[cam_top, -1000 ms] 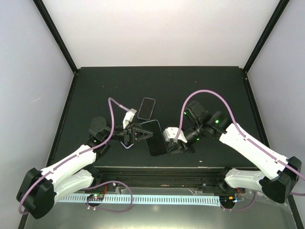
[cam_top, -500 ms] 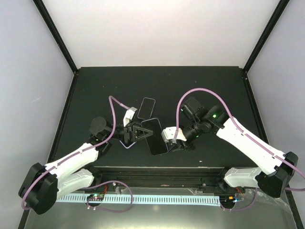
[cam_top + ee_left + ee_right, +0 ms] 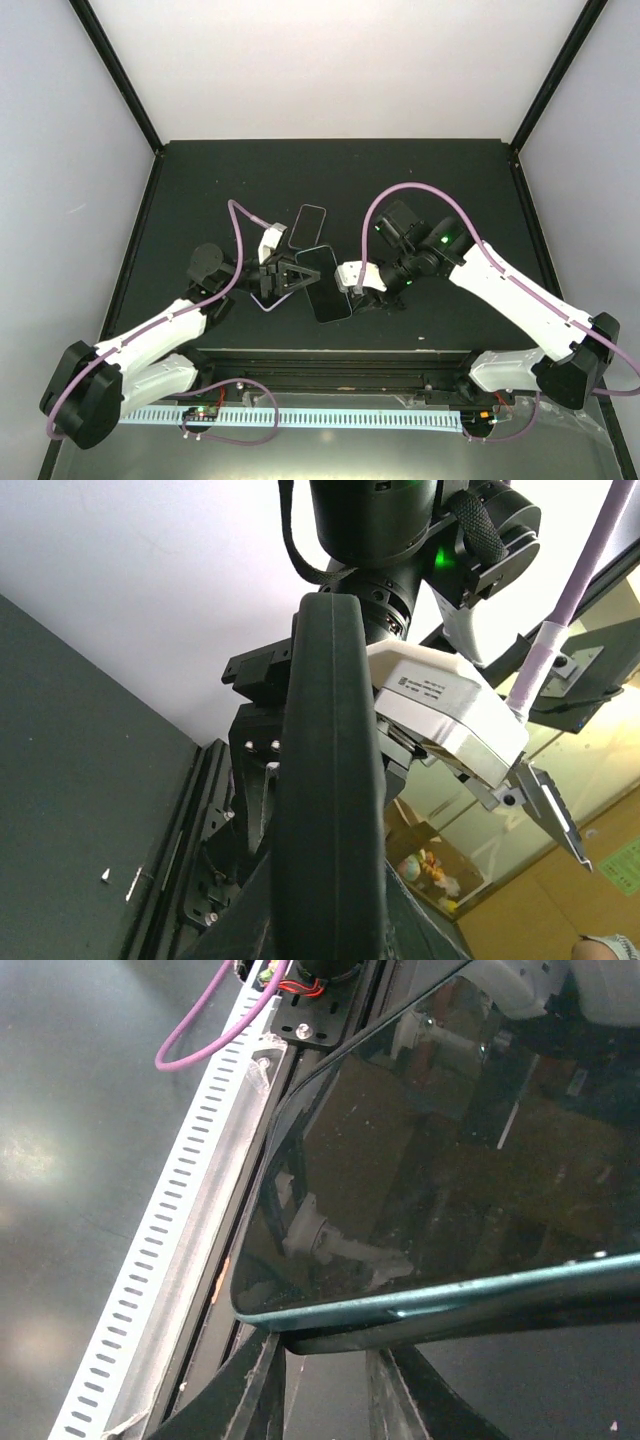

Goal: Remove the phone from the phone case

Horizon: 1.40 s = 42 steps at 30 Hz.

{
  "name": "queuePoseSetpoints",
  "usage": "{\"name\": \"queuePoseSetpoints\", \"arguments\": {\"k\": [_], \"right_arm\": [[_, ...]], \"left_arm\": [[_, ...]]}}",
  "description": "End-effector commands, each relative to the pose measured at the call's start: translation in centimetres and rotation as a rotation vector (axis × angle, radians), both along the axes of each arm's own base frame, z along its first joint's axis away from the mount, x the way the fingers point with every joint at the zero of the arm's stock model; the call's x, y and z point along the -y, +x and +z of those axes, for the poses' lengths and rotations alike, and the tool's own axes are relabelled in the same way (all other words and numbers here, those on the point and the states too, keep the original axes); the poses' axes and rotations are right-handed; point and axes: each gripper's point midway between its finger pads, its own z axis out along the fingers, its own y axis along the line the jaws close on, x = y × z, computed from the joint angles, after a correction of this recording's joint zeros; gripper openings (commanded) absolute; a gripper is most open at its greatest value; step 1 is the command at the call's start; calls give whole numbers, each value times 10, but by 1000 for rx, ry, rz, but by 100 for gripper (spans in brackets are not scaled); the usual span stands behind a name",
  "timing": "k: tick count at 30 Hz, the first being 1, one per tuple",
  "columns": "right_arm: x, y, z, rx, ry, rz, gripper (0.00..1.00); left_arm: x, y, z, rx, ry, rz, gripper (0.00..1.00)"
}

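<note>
The phone (image 3: 326, 288), dark glass with a teal rim, sits in a black phone case and lies tilted between both grippers near the table's front edge. My left gripper (image 3: 286, 279) is shut on the case's left edge. In the left wrist view the case (image 3: 330, 780) stands edge-on between the jaws. My right gripper (image 3: 354, 287) is at the phone's right edge. In the right wrist view its two fingers (image 3: 262, 1385) are apart, their tips against the black case rim (image 3: 420, 1328) just under the teal phone edge (image 3: 400, 1305).
A second phone (image 3: 309, 226) with a pale rim lies flat just behind the gripped one. A lavender curved edge (image 3: 262, 303) shows under my left gripper. The slotted white rail (image 3: 330, 417) and the table's front frame run close below the grippers.
My right gripper has moved slightly back at the phone's right edge. The phone and case have stayed almost still in my left gripper.
</note>
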Motion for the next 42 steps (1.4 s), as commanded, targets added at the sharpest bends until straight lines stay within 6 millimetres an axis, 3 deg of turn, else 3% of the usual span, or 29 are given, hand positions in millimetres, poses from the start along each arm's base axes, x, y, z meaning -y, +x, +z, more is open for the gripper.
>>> {"name": "queuePoseSetpoints", "arguments": {"k": [1,7,12,18,28,32,42], "right_arm": [[-20,51,12,115,62,-172,24],[-21,78,6,117,70,-285,26],[-20,93,21,29,148,-354,31],[-26,102,27,-38,166,-414,43],[-38,118,48,-150,231,-453,51],[-45,111,57,-231,263,-412,54],[-47,64,87,-438,359,-209,62]], "left_arm": [[-3,-25,27,102,-52,-97,2],[-5,-30,30,118,-54,-120,2],[-5,-32,31,134,-57,-127,1],[-3,-31,27,141,-52,-143,2],[-5,-36,27,146,-68,-150,2],[-3,-30,20,122,-42,-121,2],[4,-7,-2,86,14,-15,2]]}}
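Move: The phone in its case is held up in the left gripper by its left long edge. Its middle lies about 4 cm to the right of the left hand and 2 cm back, at about its height. The purple-edged phone lies on the table about 6 cm ahead of the left hand, 8 cm left and 27 cm below. The white-edged phone is some 22 cm ahead, about 1 cm left and just as far down. From the right hand the cased phone's middle is about 6 cm left, 2 cm ahead and 3 cm above. The cased phone's near right corner is left by the right fingertips, which sit under it at first; that hand goes forward about 6 cm along the right-hand edge, then eases up and left, opening from nearly shut to over half. Its wrist tips and swings clockwise some 35 degrees in all. The left hand keeps its grip, carrying the phone about 2 cm forward and slightly up with a small counter-clockwise turn. ##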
